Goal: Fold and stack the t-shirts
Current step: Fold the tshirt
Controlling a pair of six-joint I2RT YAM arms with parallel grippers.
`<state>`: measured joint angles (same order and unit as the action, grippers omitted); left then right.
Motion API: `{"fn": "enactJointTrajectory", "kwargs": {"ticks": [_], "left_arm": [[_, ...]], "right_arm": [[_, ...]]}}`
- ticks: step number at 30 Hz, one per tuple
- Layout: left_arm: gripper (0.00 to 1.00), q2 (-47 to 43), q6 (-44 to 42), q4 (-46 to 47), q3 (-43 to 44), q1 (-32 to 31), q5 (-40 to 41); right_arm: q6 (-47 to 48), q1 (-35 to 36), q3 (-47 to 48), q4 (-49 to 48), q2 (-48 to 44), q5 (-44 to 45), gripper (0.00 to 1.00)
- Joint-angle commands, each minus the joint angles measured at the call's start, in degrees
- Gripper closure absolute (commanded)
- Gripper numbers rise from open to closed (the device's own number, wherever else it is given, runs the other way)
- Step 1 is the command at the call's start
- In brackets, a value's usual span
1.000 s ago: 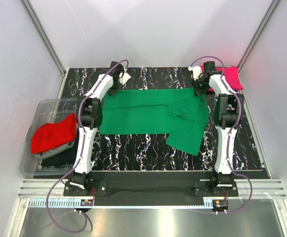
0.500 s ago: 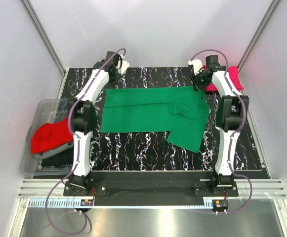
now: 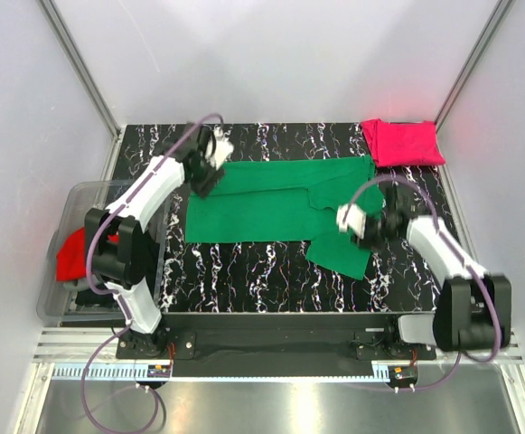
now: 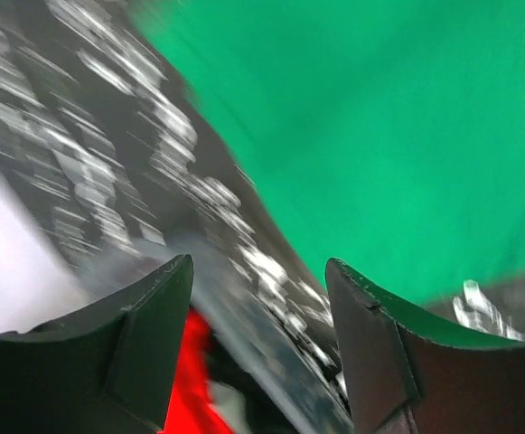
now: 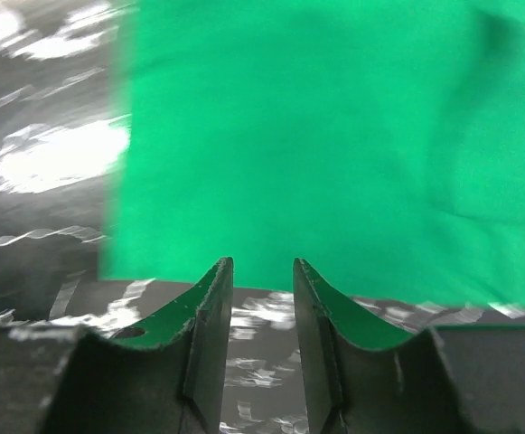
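A bright green t-shirt (image 3: 262, 203) lies spread flat across the middle of the black marbled table, one sleeve (image 3: 339, 255) hanging toward the near right. My left gripper (image 3: 204, 177) hovers open over the shirt's back-left corner; its wrist view shows the green cloth (image 4: 398, 127) ahead and nothing between the fingers (image 4: 158, 316). My right gripper (image 3: 363, 233) sits low over the near-right sleeve, jaws narrowly open and empty, the cloth's edge (image 5: 316, 163) just beyond the fingertips (image 5: 212, 307). A folded magenta-pink t-shirt (image 3: 402, 142) rests at the back right. A red t-shirt (image 3: 68, 258) lies in the bin.
A clear plastic bin (image 3: 81, 194) stands on the table's left side, with dark cloth under the red shirt. White walls close in the left, back and right. The left arm's elbow (image 3: 108, 244) leans over the bin. Bare marbled table (image 3: 244, 271) shows in front of the shirt.
The left gripper opened and let go of the shirt's back-left corner. The right arm swung from the back-right corner down to the near-right sleeve, uncovering the magenta-pink shirt.
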<state>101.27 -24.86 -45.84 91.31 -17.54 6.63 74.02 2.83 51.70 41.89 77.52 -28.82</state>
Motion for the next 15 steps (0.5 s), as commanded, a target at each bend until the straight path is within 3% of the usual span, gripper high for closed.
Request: {"fn": "enactJointTrajectory", "kwargs": {"ticks": [1,5,7,15], "left_arm": [[0.35,-1.2,1.2,-1.1,-4.8,0.4,-5.1],[0.38,-0.6,0.9,-1.1,-7.1,0.8,-3.6],[0.39,0.0,0.8,-1.0,-7.5,1.0,-2.0],[0.39,0.1,0.2,-0.8,-7.5,2.1,-1.0]], "right_arm": [[15.1,1.8,-8.5,-0.9,-10.8,-3.4,0.6],[24.1,2.5,-14.3,1.6,-17.5,-5.9,0.6],[27.4,3.0,-15.0,7.5,-18.2,-6.0,0.6],[30.0,4.6,-12.3,16.6,-12.0,-3.0,0.6]]}}
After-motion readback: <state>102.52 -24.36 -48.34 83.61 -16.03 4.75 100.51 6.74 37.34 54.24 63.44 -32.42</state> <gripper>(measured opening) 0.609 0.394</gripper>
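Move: About 9 cm back, 3 cm left and 8 cm below the right hand lies the near right corner of the t-shirt's lower flap. From that hand, the flap's left corner is some 19 cm left and 3 cm back, and the folded sleeve patch 17 cm ahead and 7 cm left. From the left hand, the shirt's near left corner lies about 11 cm back, 1 cm left and 16 cm below; the bin's middle is 23 cm left and 13 cm back. Sweeping back towards the near table edge, the empty right hand travels about 10 cm, sinks some 3 cm towards the flap's near right corner and turns roughly 25 degrees counter-clockwise, fingers staying partly open. The left hand quickly drops about 6 cm and draws back 4 cm towards the shirt's near left corner, its fingers tipping steeper down, then hovers there, open. ##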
